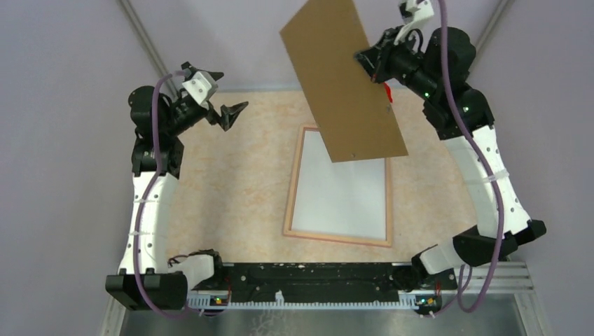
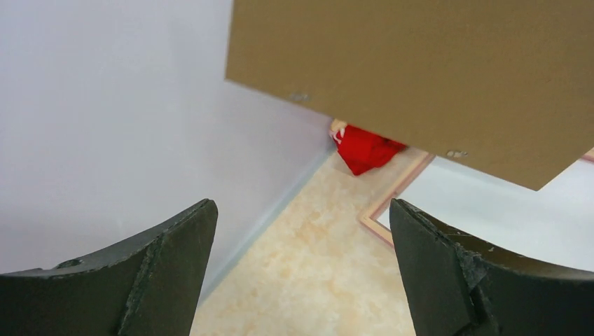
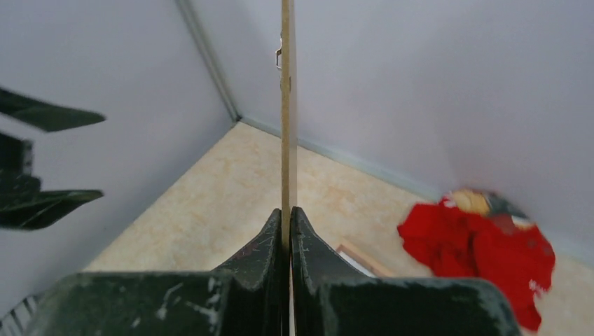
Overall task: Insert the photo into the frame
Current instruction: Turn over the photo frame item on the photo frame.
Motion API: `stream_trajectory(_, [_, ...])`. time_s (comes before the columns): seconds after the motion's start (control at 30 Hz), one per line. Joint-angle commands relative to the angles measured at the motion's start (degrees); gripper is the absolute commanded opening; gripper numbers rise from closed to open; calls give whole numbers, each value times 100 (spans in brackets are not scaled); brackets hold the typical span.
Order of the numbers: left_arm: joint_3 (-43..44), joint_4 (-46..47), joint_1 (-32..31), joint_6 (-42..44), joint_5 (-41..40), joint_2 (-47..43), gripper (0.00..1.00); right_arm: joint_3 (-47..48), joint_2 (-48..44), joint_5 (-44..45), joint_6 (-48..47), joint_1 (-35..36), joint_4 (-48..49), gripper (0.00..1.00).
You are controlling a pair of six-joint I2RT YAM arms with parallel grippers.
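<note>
The frame [image 1: 336,239] lies flat in the middle of the table, its tan rim up. A white sheet [image 1: 343,199] fills its opening; I cannot tell whether that is the photo's back, and no printed side shows. My right gripper [image 1: 369,64] is raised at the back right, shut on the edge of a plain brown backing board [image 1: 343,80]. The board hangs tilted above the frame's far end. In the right wrist view the pads [image 3: 287,213] pinch the board's thin edge [image 3: 286,105]. My left gripper [image 1: 235,89] hovers wide open at the back left, empty, apart from the board [image 2: 420,70].
A red cloth heap [image 3: 483,252] lies by the back wall, right of the frame's far corner [image 3: 357,253], also seen under the board as red cloth [image 2: 364,148]. Grey walls close in the back and sides. Bare tabletop [image 1: 231,203] stretches left of the frame.
</note>
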Motion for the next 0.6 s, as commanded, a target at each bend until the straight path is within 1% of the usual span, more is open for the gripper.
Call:
stream_trajectory(0.0, [261, -1001, 29, -22, -2, 393, 99, -501, -243, -296, 2305, -930, -324, 0])
stream_trajectory(0.07, [270, -1479, 32, 6, -45, 666, 99, -1256, -486, -797, 3063, -1398, -192, 0])
stream_trajectory(0.13, [241, -1925, 18, 130, -57, 944, 99, -2224, -793, -1485, 3746, -1874, 222, 0])
stream_trajectory(0.23, [37, -2206, -2, 356, -337, 1315, 96, -3891, -1454, -2174, 4576, -2451, 1353, 0])
stream_trajectory(0.33, [-186, -2351, -37, 589, -392, 1651, 98, -5315, -1855, -2496, 5041, -2853, 2002, 0])
stream_trajectory(0.37, [-261, -2356, -50, 658, -351, 1738, 98, -5559, -1926, -2568, 5163, -2917, 2207, 0])
stream_trajectory(0.4, [-329, -2357, -92, 710, -311, 1815, 98, -6014, -1990, -2637, 5280, -2965, 2446, 0])
stream_trajectory(0.43, [-378, -2364, -101, 716, -335, 1914, 99, -6286, -2034, -2691, 5377, -2974, 2669, 0])
stream_trajectory(0.5, [-437, -2382, -385, 758, -444, 2120, 98, -6800, -2105, -2666, 5519, -2978, 3145, 0])
stream_trajectory(0.57, [-482, -2398, -566, 874, -524, 2374, 96, -7229, -2124, -2627, 5637, -2980, 3704, 0])
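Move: The right hand, shut on one edge of the brown backing board, is high over the table: the middle of the photo frame lies about 51 cm below it, some 6 cm back and roughly level with it sideways. The red cloth is about 28 cm ahead, 10 cm to its right and 49 cm below. From the empty, open left hand, the frame's middle is roughly 28 cm to the right, 6 cm back and 44 cm down. Keeping its grip on the board's edge, the right hand swings fast down some 32 cm towards the frame and about 12 cm to the right, first easing forward a few centimetres and then drawing back again, while the wrist rolls its left side upward and dips the fingertips, about 70 degrees of turn in all, to bring the board down flatter over the white sheet. The left hand, fingers staying wide open, sinks about 24 cm beside it and goes roughly 5 cm forward, tipping down to point at the bare table left of the frame, and touches nothing. ##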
